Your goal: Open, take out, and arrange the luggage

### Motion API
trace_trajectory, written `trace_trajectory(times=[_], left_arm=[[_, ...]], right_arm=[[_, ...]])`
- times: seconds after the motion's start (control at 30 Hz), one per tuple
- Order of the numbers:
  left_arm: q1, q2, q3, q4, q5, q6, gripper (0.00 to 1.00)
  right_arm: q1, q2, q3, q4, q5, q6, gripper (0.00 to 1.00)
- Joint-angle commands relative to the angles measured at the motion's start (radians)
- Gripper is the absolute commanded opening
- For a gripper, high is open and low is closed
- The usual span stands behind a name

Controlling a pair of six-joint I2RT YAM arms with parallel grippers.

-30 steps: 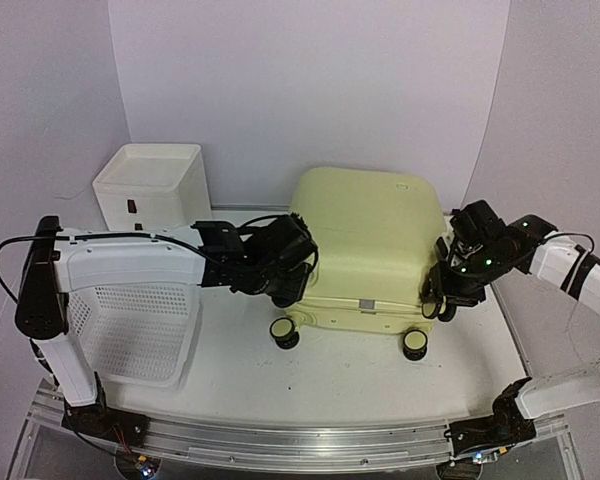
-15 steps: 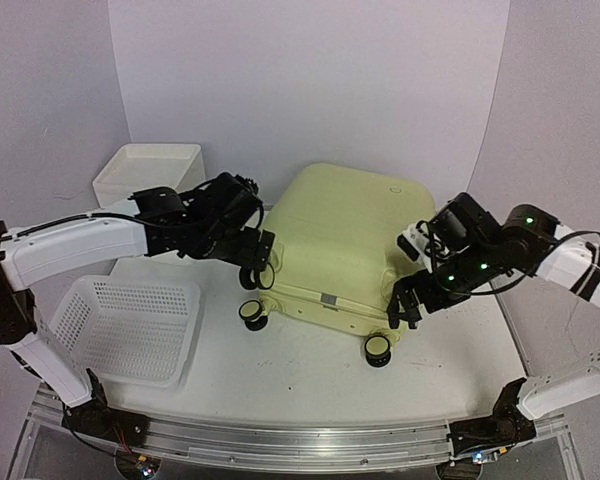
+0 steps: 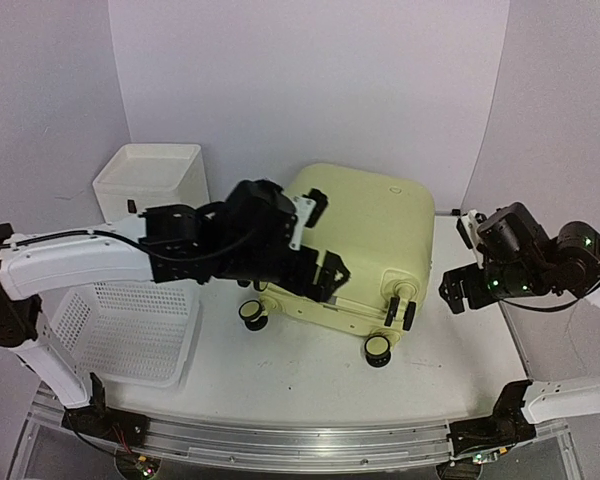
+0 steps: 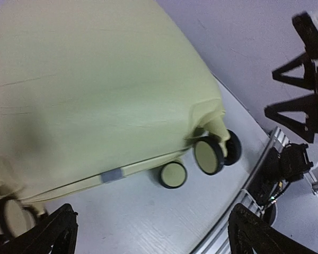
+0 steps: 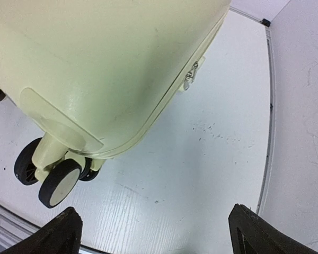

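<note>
The pale yellow luggage lies closed in the middle of the table, its black-and-yellow wheels toward the front. My left gripper hovers over its left front part, open and holding nothing; the left wrist view shows the shell, the seam and wheels below my gripper. My right gripper stands open to the right of the luggage, apart from it. The right wrist view has my gripper over bare table, with the luggage corner, a zipper pull and a wheel at left.
A white drawer box stands at the back left. A white perforated basket sits at the front left under the left arm. A metal rail runs along the near table edge. Walls close in behind and at both sides.
Both grippers opened and came off the luggage's sides. The luggage slid left and turned slightly. The right arm drew back to the right; the left arm swung over the luggage's left front.
</note>
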Motion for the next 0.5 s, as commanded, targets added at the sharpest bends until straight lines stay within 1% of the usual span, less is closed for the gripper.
trace_trajectory(times=[0.0, 0.1, 0.2, 0.33, 0.47], left_arm=[[-0.065, 0.185, 0.130, 0.155, 0.092, -0.034, 0.99], [-0.100, 0.298, 0.231, 0.161, 0.089, 0.000, 1.00], [-0.126, 0.394, 0.324, 0.157, 0.050, 0.032, 1.00], [-0.129, 0.492, 0.415, 0.126, 0.002, 0.002, 0.99], [-0.131, 0.582, 0.505, 0.102, 0.008, -0.014, 0.99]], right_arm=[[0.000, -0.084, 0.019, 0.007, 0.113, 0.025, 0.98], [0.000, -0.127, 0.031, 0.006, 0.085, 0.022, 0.98], [0.000, -0.176, 0.028, 0.005, 0.051, 0.030, 0.98], [-0.001, -0.220, 0.007, 0.005, 0.033, 0.049, 0.98], [-0.001, -0.232, -0.008, 0.002, 0.019, 0.059, 0.98]])
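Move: The luggage's right upper wheel pair lies about 18 cm right of the left hand, some 2 cm ahead and 11 cm below. The right lower wheel is about 14 cm right, 1 cm back and 21 cm below that hand; the left upper wheel is some 12 cm left, 9 cm ahead and 10 cm below it. From the right hand, the right upper wheel pair is about 11 cm left, 1 cm back and 6 cm below. Open left hand sweeps 15 cm right, sinking 8, towards the right upper wheel; right hand rises away, open. ##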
